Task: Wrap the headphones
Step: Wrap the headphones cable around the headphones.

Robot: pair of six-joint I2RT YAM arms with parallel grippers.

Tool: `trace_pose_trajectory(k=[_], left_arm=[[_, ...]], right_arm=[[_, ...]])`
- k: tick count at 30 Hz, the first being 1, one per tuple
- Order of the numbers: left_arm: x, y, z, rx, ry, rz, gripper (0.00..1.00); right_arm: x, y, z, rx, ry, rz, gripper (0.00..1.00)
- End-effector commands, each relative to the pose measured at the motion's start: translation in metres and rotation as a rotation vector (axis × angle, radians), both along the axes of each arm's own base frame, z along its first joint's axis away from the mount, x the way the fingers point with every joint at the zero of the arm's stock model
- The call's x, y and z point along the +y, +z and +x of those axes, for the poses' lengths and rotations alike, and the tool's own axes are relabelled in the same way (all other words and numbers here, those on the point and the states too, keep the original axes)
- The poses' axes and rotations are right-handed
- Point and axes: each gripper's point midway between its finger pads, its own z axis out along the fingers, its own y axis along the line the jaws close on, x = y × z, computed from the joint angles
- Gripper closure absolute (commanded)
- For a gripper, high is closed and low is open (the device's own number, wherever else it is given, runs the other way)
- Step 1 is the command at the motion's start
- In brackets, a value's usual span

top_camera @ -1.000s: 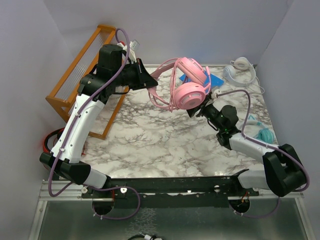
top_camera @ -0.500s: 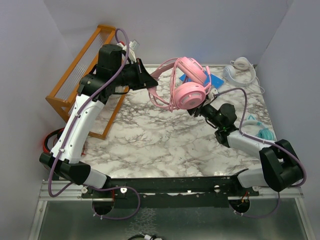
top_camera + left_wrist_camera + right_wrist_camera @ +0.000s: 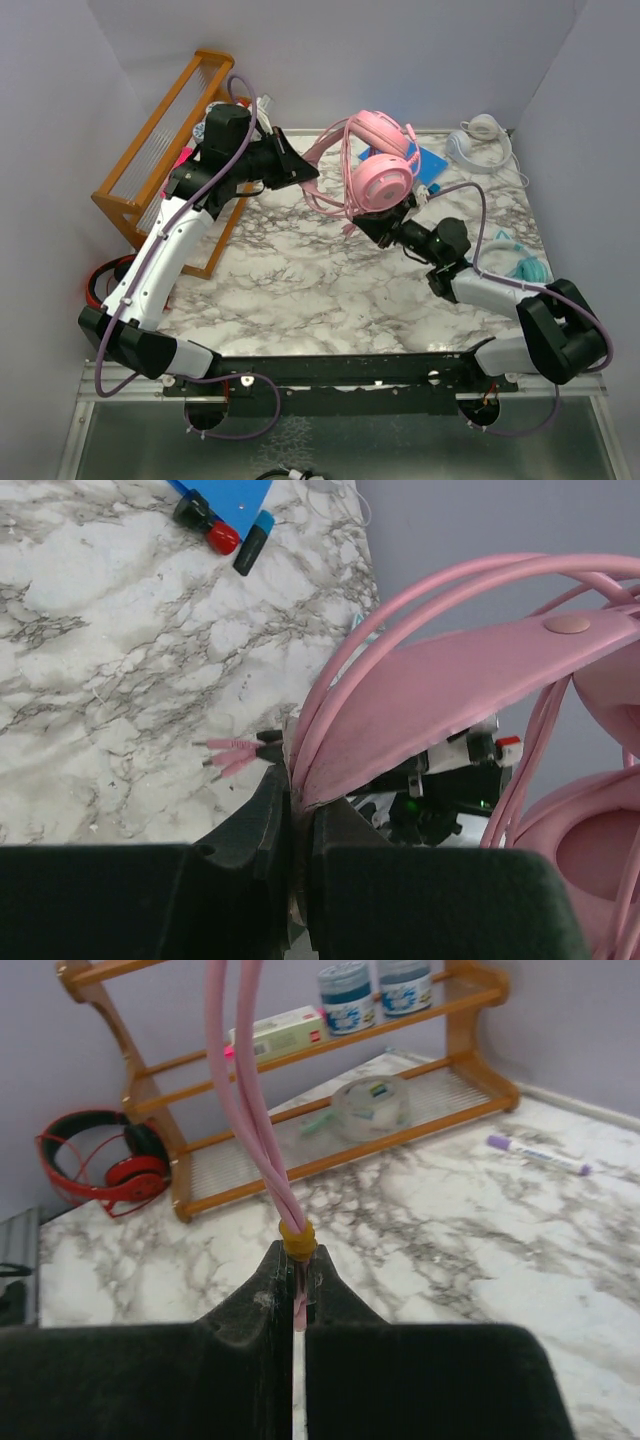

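Note:
The pink headphones (image 3: 380,160) hang above the far middle of the table, with their long pink cable looped around the headband. My left gripper (image 3: 310,175) is shut on the pink headband (image 3: 450,700), pinched between its jaws (image 3: 295,790). The cable's pink plugs (image 3: 235,752) dangle just beyond the fingertips. My right gripper (image 3: 365,222) sits below the lower ear cup and is shut on the pink cable (image 3: 235,1080), just under a yellow band (image 3: 297,1237). A white pair (image 3: 480,135) lies at the far right; a teal pair (image 3: 525,265) lies by the right edge.
A wooden rack (image 3: 165,130) stands at the left; it holds jars, a box and a tape roll (image 3: 370,1108). Red-and-black headphones (image 3: 110,1155) lie beside it. A blue card (image 3: 430,160) with markers lies behind the pink pair, and a purple marker (image 3: 540,1155) rests on the marble.
My right gripper has closed on the pink cable and shifted left under the ear cup. The left arm has turned slightly with the headband.

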Motion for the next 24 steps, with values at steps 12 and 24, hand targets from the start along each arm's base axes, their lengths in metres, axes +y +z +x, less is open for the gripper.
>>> trace_pose_trajectory(k=[12,24], left_arm=[[0.025,-0.008,0.04,-0.011,0.438,-0.123,1.0],[0.041,-0.052,0.05,-0.062,0.58,-0.007,1.0]], right_arm=[[0.033,0.041,-0.091,0.22,0.352,0.242,0.99],[0.035,0.086,-0.108,0.32,0.453,0.345,0.94]])
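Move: The pink headphones hang from the left fingers, shut on the headband; their middle is about 10 cm to that hand's right, 2 cm ahead and 2 cm higher. From the right hand they are roughly 16 cm up, 2 cm farther out and 2 cm to the right. The right fingers already pinch the cable's tied end, which is about 8 cm right of the left hand, level fore and aft, 14 cm lower. The headphones are lowered about 10 cm by the left hand, which also eases forward and left and swings them some 30 degrees counter-clockwise. Meanwhile the cable's tied end, still pinched, is drawn back towards the robot by the right hand, rising and going a little left, while its wrist rolls and the fingers turn to point more to the left. Both grips stay shut. ##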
